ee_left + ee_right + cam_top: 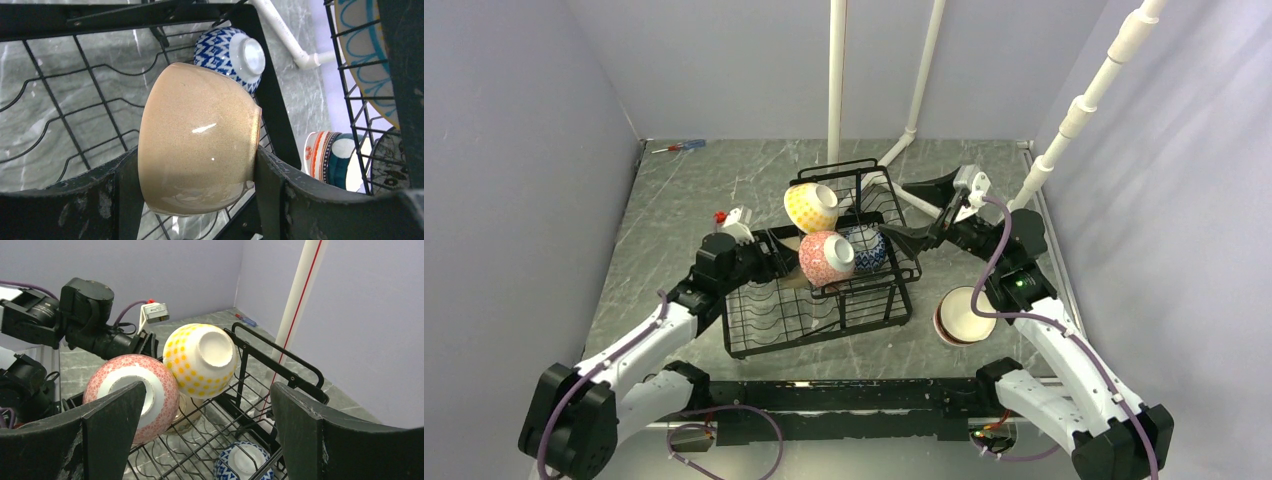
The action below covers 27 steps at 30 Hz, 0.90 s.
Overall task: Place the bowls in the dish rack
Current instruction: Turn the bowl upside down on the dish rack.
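Note:
The black wire dish rack stands mid-table. A yellow dotted bowl and a pink-red bowl lie tipped on its upper tier, and a blue-white zigzag bowl sits at the rack's right end. My left gripper is shut on a tan bowl, held on its side over the rack's floor next to the blue-white bowl. My right gripper hangs open and empty above the rack's right end, over the blue-white bowl, with the pink-red bowl and the yellow bowl beyond.
A stack of bowls stands on the table right of the rack, also seen as the stack past its frame. White pipes rise behind the rack. A screwdriver lies at the far left corner. Walls close three sides.

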{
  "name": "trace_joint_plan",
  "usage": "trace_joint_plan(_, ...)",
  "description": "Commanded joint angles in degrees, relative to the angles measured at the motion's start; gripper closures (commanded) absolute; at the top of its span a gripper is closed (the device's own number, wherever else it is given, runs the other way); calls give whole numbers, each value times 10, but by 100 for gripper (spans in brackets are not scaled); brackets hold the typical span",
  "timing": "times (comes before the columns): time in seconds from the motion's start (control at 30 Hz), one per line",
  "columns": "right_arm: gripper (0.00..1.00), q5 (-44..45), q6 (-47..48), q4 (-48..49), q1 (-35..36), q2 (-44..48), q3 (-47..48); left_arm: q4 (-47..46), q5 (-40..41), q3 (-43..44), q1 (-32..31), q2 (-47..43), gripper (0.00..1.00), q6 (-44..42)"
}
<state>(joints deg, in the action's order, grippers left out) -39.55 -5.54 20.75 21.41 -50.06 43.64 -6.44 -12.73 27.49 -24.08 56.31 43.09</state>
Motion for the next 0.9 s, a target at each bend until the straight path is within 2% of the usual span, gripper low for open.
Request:
trace_joint_plan(0.0,0,-12,7,2,-2,12,4,-206,-21,-16,4,25,97,34)
trace_joint_plan(0.17,0,-6,16,-13,-2,24,5,-306,-37,-30,14,88,97,61)
trace_joint_plan(0.37,0,-2,26,-30,-2,30,10,-382,-69,-19,27,167,97,77)
trace_joint_plan(0.7,0,-2,33,-39,-2,30,14,-472,-117,-12,63,258,97,109)
trace_joint_plan(0.87,0,-4,36,-43,-2,28,20,-470,-139,1,68,287,98,112)
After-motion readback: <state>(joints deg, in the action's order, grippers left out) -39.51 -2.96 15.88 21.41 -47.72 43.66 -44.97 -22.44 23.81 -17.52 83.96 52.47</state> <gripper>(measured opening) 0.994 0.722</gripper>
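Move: Some 7 cm ahead of the left hand, 1 cm to its right and 6 cm lower is the free spot on the rack's lower tier where the held beige bowl is going. On the upper tier, about 10 cm above this hand, the yellow-dotted bowl sits 5 cm ahead and 4 cm right, the pink bowl 5 cm back and 7 cm right; the blue bowl is 7 cm ahead, 14 cm right, 7 cm below. From the right hand that spot lies about 8 cm ahead, 17 cm left, 27 cm down. Sliding the beige bowl in beneath the upper tier, the left hand pushes forward about 6 cm and sinks some 4 cm at the same time, towards the back rail of the lower tier and under the yellow-dotted bowl. The wrist rolls roughly 10 degrees, its left side dipping, while the fingers keep their pinch on the bowl. ##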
